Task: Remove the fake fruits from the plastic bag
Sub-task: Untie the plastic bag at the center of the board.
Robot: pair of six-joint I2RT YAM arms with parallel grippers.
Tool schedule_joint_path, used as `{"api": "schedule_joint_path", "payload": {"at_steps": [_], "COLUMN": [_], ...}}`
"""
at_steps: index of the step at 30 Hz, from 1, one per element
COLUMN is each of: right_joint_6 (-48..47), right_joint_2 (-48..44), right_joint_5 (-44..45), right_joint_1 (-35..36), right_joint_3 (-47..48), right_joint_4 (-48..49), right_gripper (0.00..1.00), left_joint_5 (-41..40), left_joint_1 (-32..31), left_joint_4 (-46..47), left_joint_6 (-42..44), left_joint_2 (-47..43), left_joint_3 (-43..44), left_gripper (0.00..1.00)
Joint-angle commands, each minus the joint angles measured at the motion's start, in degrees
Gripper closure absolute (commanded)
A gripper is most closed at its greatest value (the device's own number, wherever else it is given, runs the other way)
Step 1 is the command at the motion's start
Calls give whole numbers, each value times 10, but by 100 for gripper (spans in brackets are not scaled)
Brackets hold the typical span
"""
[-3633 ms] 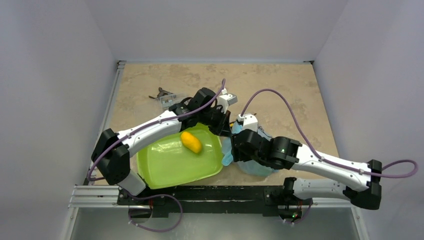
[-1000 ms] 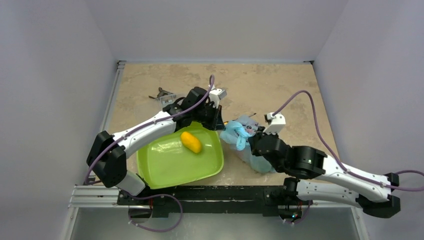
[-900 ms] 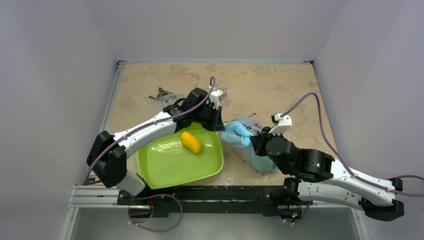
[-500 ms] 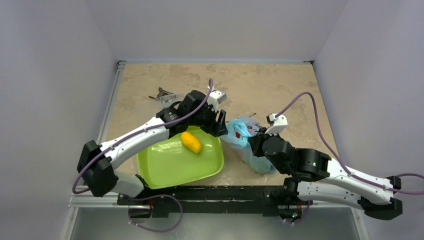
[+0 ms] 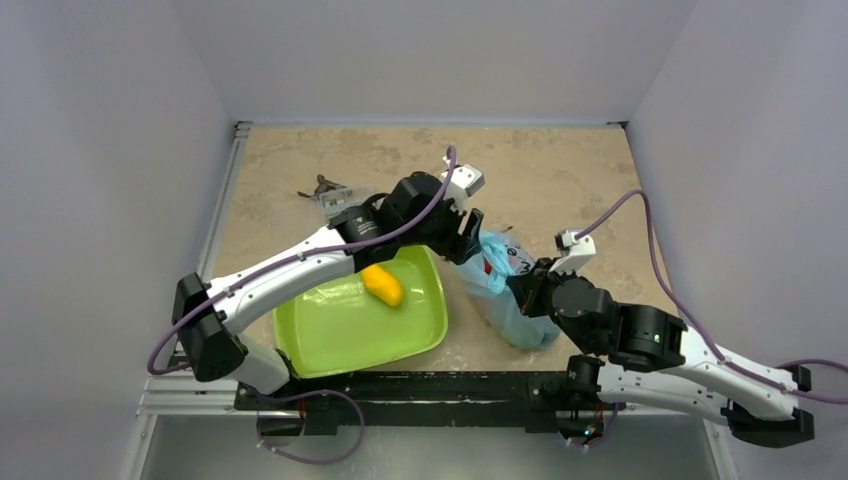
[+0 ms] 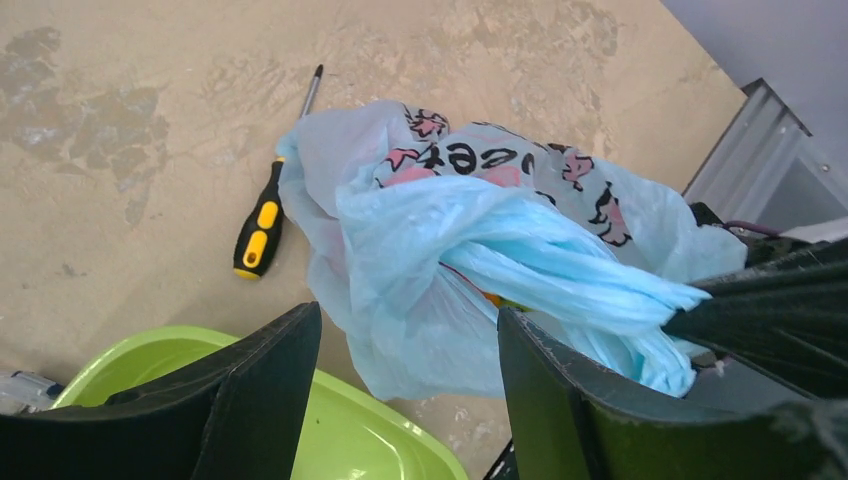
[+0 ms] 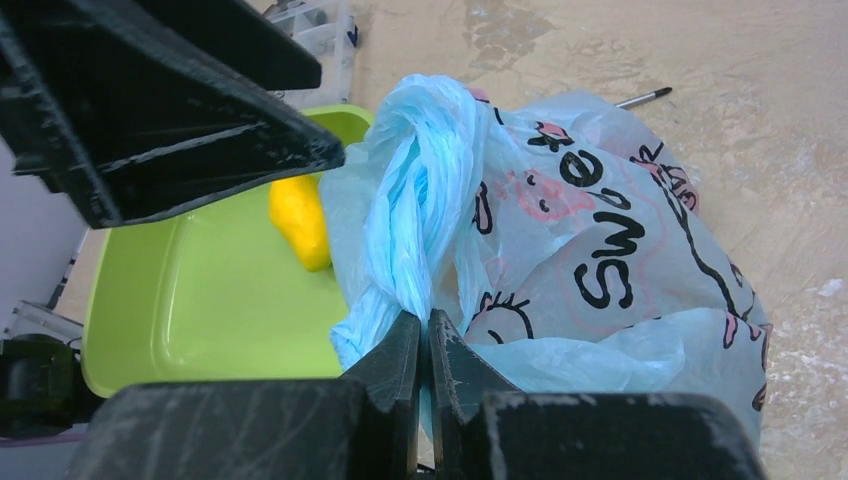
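The plastic bag (image 5: pixel 508 290) is light blue with dark and pink print and is held up by its handle over the table, right of the green tray (image 5: pixel 330 335). My right gripper (image 7: pixel 421 330) is shut on the bag's twisted handle (image 7: pixel 418 210). The left gripper (image 6: pixel 405 335) stands open just above the bag's near bulge (image 6: pixel 440 260), its fingers (image 6: pixel 262 385) apart and holding nothing. In the top view the left gripper (image 5: pixel 468 236) hangs over the bag's left end. The fake fruits are hidden inside the bag; only a small orange-red speck (image 6: pixel 490 297) shows through the plastic.
A plain orange-yellow oval fruit (image 5: pixel 381 284) lies in the lime-green tray (image 7: pixel 190 310). A black-and-yellow screwdriver (image 6: pixel 262 222) lies on the table beyond the bag. A small clear box with tools (image 5: pixel 330 193) sits at the far left.
The left gripper has opened and moved up, staying by the bag. My right gripper has closed on the handle and has shifted slightly right.
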Motion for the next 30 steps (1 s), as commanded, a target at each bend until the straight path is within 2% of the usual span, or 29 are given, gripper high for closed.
{"api": "schedule_joint_path", "payload": {"at_steps": [1,5,8,11,14,15,16,17,24,27,30], "right_joint_6": [-1,10,9,10,21,24,26,28,42,50,-2], "right_joint_2": [-4,6,11,14,10,8,4,1,-59,-91,-121], "right_joint_5": [0,-5,-5,-1,11,14,17,17,37,54,44], "right_joint_1": [1,1,1,1,1,1,1,1,1,2,1], "right_joint_3": [-3,-4,-2,6,12,12,12,11,1,-4,-10], "right_joint_4": [4,1,0,-7,-19,-20,-20,-20,-16,-22,8], "right_gripper": [100,100,100,100,100,100,100,100,100,100,100], "left_joint_5": [-48,-3,-16,0,-3,-18,-42,-65,-115,-65,25], "left_joint_1": [1,0,1,0,1,1,2,2,29,50,71], "left_joint_4": [-14,-31,-28,-21,-15,-18,-23,-26,9,63,118], "left_joint_6": [26,32,33,36,34,28,19,5,-122,-198,-286], "left_joint_2": [50,104,126,143,161,169,177,187,248,265,301], "left_joint_3": [65,112,117,130,149,161,175,188,267,281,318], "left_gripper": [35,35,37,46,63,73,93,100,100,100,100]}}
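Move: The twisted top of the bag lies about 3 cm ahead, 5 cm right and 5 cm below the open left hand. Down on the table, some 20 cm below that hand, the screwdriver lies roughly 3 cm ahead and 3 cm right, and the yellow fruit about 12 cm back and 23 cm left. From the right hand, already pinching a strand of the bag, the twisted top is about 9 cm ahead, 6 cm left and level. Left hand dips 5 cm to the twisted top, pinches it, pulls 7 cm forward-right; right keeps its hold. ##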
